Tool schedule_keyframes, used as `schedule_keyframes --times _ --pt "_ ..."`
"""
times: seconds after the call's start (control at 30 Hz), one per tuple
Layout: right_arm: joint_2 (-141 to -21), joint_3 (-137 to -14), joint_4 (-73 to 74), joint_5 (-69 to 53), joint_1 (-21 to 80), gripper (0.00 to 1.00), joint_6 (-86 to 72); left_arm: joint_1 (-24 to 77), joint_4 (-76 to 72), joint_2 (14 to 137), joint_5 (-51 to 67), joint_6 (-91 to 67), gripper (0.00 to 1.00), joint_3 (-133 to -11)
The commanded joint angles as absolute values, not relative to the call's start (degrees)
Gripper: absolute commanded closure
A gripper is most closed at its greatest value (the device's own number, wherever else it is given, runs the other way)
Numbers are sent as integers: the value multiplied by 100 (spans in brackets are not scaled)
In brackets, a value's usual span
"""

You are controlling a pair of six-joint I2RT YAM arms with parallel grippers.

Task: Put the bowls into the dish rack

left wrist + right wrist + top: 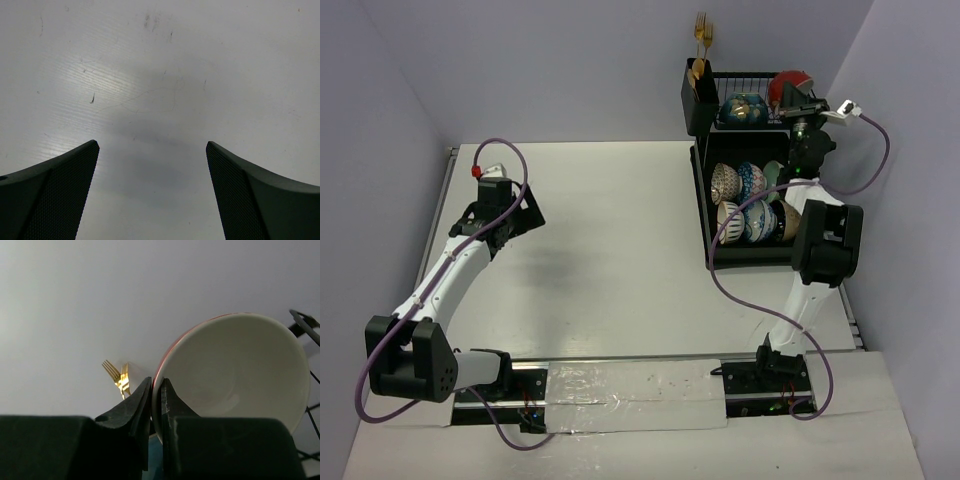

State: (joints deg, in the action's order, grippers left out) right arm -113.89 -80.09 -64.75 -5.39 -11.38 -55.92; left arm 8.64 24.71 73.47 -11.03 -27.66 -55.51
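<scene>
My right gripper is shut on the rim of the white bowl with a red outside, one finger inside and one outside. In the top view this bowl hangs over the back right of the black dish rack, with the right gripper beside it. Several patterned bowls stand on edge in the rack's lower tier. A blue patterned bowl sits in the wire tier behind. My left gripper is open over bare table, nothing between its fingers; it is at the left in the top view.
Gold forks stick up from the black cutlery holder at the rack's back left corner; they also show in the right wrist view as forks. Walls close in behind and to the right of the rack. The white table spreads between the arms.
</scene>
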Motion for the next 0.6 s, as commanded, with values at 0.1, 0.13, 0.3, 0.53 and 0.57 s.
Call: schedule_keyframes --times 0.1,0.13,0.3,0.53,0.57 --pt "-11206 -7630 -7585 -203 -1046 100 -5783 844 2329 7233 -984 -2681 7 -5607" --pt "-11206 -7559 -7628 -185 -1037 100 -5783 844 2320 7225 -967 -2689 7 -5607" --pt "-11057 -6884 -8005 -9 -967 96 -5879 844 2312 7189 -984 -2689 7 -5581" --pt "-10714 -6083 -8306 123 -905 82 -5775 844 2303 7172 -923 -2707 7 -5581" --pt "-10670 -5960 -8358 106 -905 79 -5774 844 2311 7163 -897 -2698 7 -5581"
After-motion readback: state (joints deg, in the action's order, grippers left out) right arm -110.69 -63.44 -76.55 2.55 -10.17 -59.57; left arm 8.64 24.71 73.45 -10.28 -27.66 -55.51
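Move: The right hand already pinches the red bowl's rim; its spot at the right end of the upper rack is about 5 cm below, 2 cm right and level fore-and-aft. The blue bowl stands roughly 11 cm left, 1 cm back and 5 cm below the hand, the cutlery holder some 20 cm left, level fore-and-aft and 7 cm lower. From the left hand that spot lies about 23 cm ahead, 63 cm right and 17 cm higher. Right hand lowers the pinched red bowl about 5 cm into the upper rack, drawing back some 4 cm. ##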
